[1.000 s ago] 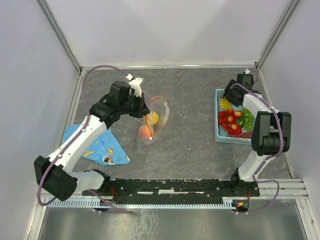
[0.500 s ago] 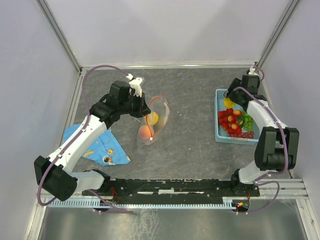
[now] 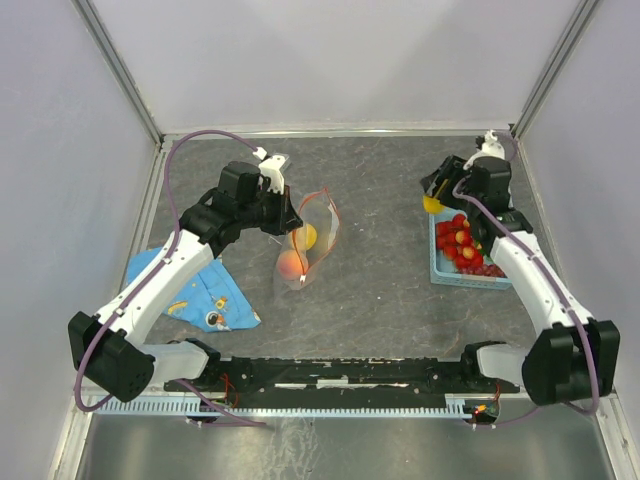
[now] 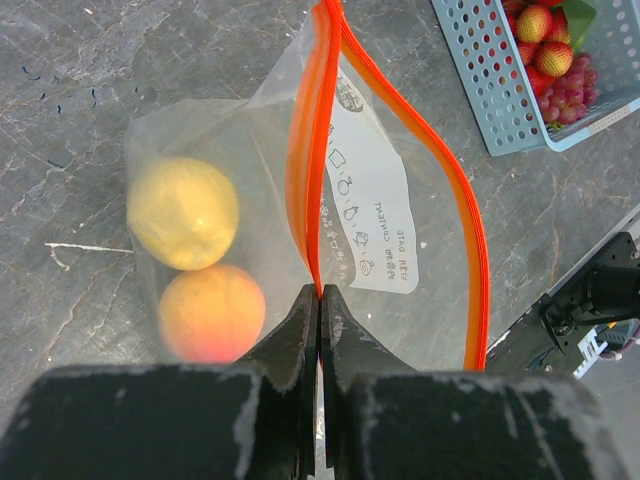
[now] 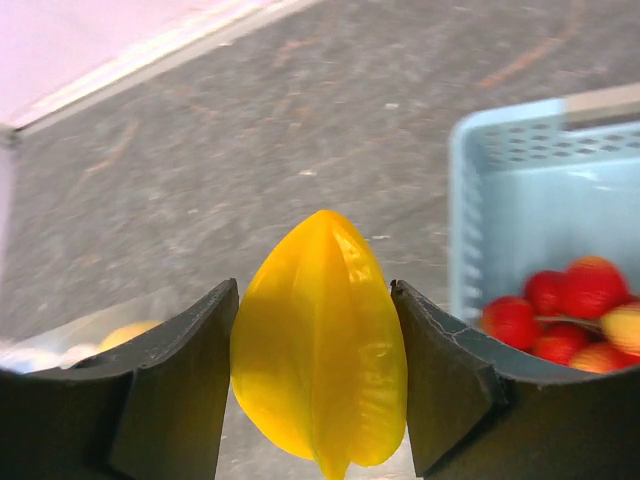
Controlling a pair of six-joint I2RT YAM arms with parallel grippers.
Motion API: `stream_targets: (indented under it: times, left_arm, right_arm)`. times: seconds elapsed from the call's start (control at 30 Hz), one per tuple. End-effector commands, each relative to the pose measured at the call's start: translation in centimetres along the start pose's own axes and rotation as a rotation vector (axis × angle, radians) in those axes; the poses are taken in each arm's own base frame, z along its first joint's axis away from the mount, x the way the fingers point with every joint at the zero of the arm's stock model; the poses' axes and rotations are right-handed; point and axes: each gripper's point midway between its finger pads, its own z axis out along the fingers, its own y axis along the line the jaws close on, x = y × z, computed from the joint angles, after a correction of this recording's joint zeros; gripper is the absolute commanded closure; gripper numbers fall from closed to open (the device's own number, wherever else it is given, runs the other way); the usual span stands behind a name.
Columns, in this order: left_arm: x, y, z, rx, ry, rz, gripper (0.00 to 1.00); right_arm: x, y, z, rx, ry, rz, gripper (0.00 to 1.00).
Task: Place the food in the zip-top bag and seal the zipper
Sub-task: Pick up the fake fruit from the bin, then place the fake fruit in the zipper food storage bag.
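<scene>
The clear zip-top bag (image 3: 310, 240) stands mid-table with its orange-red zipper strip (image 4: 318, 150) open. Inside are a round yellow fruit (image 4: 183, 212) and an orange-pink peach (image 4: 212, 312). My left gripper (image 4: 319, 292) is shut on the near side of the bag's mouth strip, holding it up. My right gripper (image 5: 318, 300) is shut on a yellow ridged fruit (image 5: 320, 345), lifted over the left edge of the blue basket (image 3: 437, 262); it also shows in the top view (image 3: 433, 203). Strawberries (image 3: 458, 238) and grapes lie in the basket.
A blue patterned cloth (image 3: 195, 290) lies at the left under my left arm. The light-blue basket stands at the right near the side wall. Grey table between bag and basket.
My right gripper has risen out of the basket with the yellow fruit and moved left toward the basket's edge. The left gripper and bag have stayed still.
</scene>
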Motion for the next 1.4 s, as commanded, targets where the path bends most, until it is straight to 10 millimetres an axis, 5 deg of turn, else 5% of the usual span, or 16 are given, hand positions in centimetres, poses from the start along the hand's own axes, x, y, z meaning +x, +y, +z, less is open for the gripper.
stream_targets:
  times: [0.0, 0.47, 0.8, 1.37]
  left_arm:
    - [-1.2, -0.6, -0.3, 0.027, -0.051, 0.003, 0.97]
    - [-2.5, -0.8, -1.5, 0.014, -0.088, 0.011, 0.97]
    - [-3.0, -1.1, -2.7, 0.023, -0.114, 0.009, 0.97]
    - [-3.0, -0.7, -2.7, 0.021, -0.123, -0.017, 0.97]
  right_arm:
    - [-1.8, 5.6, -2.6, -0.149, -0.121, 0.025, 0.47]
    - [1.6, 19.5, -7.2, -0.497, -0.148, 0.044, 0.47]
    - [3.9, 27.0, -10.0, -0.663, -0.184, 0.037, 0.46]
    - [13.2, 28.5, -8.5, -0.635, -0.048, 0.028, 0.34]
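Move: Roughly 30 cm to the left and 8 cm back from the right hand, which already holds the yellow star fruit, is the zip-top bag's open mouth, about 5 cm lower. Inside the bag, 16 cm or so below that hand, the yellow ball fruit sits 33 cm left and 3 cm back, the peach 36 cm left and 10 cm back. The bin's middle is some 14 cm to its right, level with it. From the left hand, pinching the rim, the mouth's middle is 4 cm ahead, 6 cm right and 5 cm down. Swinging left and somewhat back from beside the bin, the right hand carries the gripped star fruit some 30 cm to the bag's mouth, rising about 9 cm on the way and then sinking 4, slowing as it arrives. Its wrist turns counter-clockwise about 25 degrees and tips the fingers up nearer level, pointing them more to the left. The left hand keeps its pinch on the rim, easing about 1.5 cm up and 1 cm left. ##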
